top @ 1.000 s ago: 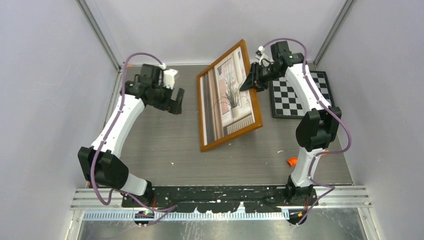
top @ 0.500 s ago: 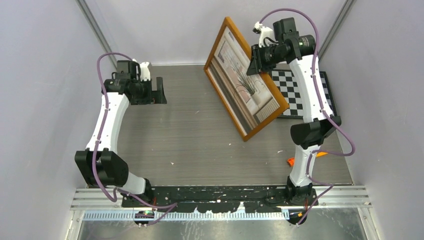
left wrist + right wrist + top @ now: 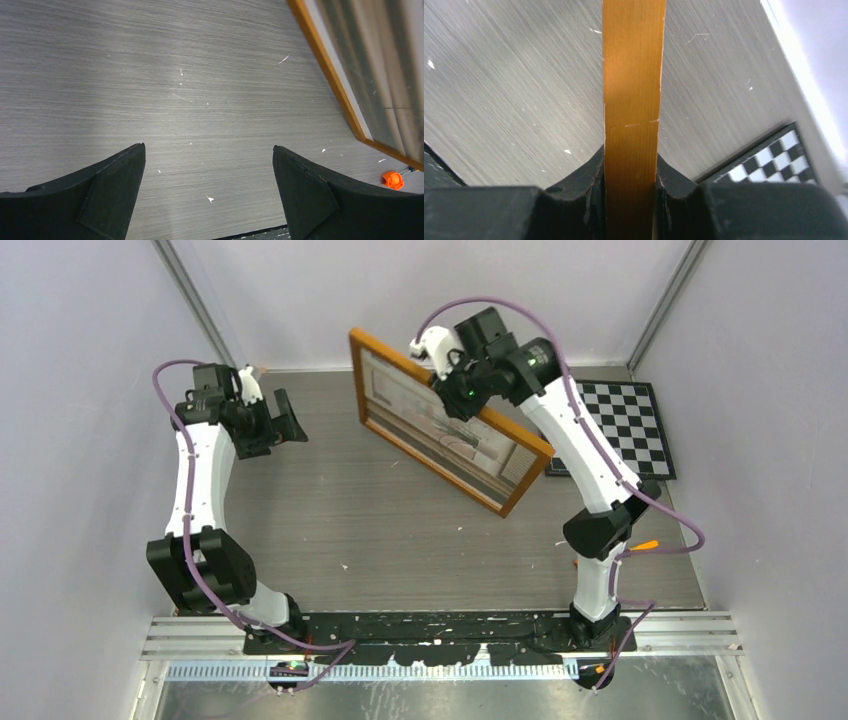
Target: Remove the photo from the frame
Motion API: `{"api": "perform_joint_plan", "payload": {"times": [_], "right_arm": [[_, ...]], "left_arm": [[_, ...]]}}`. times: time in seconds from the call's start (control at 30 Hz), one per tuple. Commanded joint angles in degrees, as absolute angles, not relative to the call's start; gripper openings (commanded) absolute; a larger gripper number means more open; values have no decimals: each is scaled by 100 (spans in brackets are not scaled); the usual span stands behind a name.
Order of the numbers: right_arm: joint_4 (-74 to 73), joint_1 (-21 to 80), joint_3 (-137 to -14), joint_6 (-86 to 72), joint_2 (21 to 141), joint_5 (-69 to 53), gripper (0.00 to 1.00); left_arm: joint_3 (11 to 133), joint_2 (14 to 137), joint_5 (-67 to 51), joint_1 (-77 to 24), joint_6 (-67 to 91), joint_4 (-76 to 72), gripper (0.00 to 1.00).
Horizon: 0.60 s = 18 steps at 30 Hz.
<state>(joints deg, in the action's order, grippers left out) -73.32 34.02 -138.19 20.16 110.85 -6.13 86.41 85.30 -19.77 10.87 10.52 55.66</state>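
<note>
The frame [image 3: 377, 425], with its narrow orange-brown wooden border, stands tilted up on its long edge across the back middle of the table. The photo [image 3: 450, 435] of a spiky plant at a window sits inside it, facing the arms. My right gripper [image 3: 455, 390] is shut on the frame's upper edge; in the right wrist view the wooden edge [image 3: 631, 75] runs straight up between the two black fingers [image 3: 589, 175]. My left gripper [image 3: 285, 420] hangs open over bare table at the back left, apart from the frame. The left wrist view shows the frame border [image 3: 325, 65] and the photo [image 3: 380, 75] at the right.
A black-and-white checkerboard [image 3: 620, 425] lies flat at the back right, to the right of the frame. A small orange piece [image 3: 392, 179] lies on the grey table [image 3: 380, 540] near the frame's lower corner. White walls close in both sides and the back.
The right arm has lifted the frame higher and swung it leftwards, from being held at a slant to standing on edge. The left arm has drawn back towards the left wall, still open.
</note>
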Motion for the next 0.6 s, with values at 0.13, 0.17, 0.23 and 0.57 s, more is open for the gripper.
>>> {"api": "perform_joint_plan", "payload": {"times": [0.13,0.17,0.23,0.57], "right_arm": [[-4236,4516,-12145,4675,10408,1354,1],[-3975,4610,-11864,4894,10335,1478,1],[-3507,4767,-11380,5211,10199,1626,0],[-1199,5086,-8372,5386,9409,1595,1]], "left_arm": [[9098,8607,-2182,1348,1126,5739,100],[9116,8613,-2177,1385,1117,5766,100],[9123,8619,-2214,1487,1124,5798,100],[9118,8575,-2297,1692,961,5962,100]]}}
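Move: Below the right hand hangs the frame, gripped on one long edge and almost upright; its middle is about 13 cm down, 5 cm left and 3 cm ahead. The checkerboard lies on the table some 33 cm to the right hand's right and 12 cm farther out, the orange tool about 28 cm right and 19 cm back, both roughly 31 cm below. From the left hand, the frame's middle is some 28 cm right, 5 cm ahead and 4 cm lower. Rolling some 45 degrees about its own fingers, counter-clockwise as seen from above, the right hand sinks about 9 cm towards the table and swings about 7 cm left, still pinching the frame's edge; the leftward travel dies out near the end while it goes on sinking. The left hand, open and empty, drifts 3 cm left. ##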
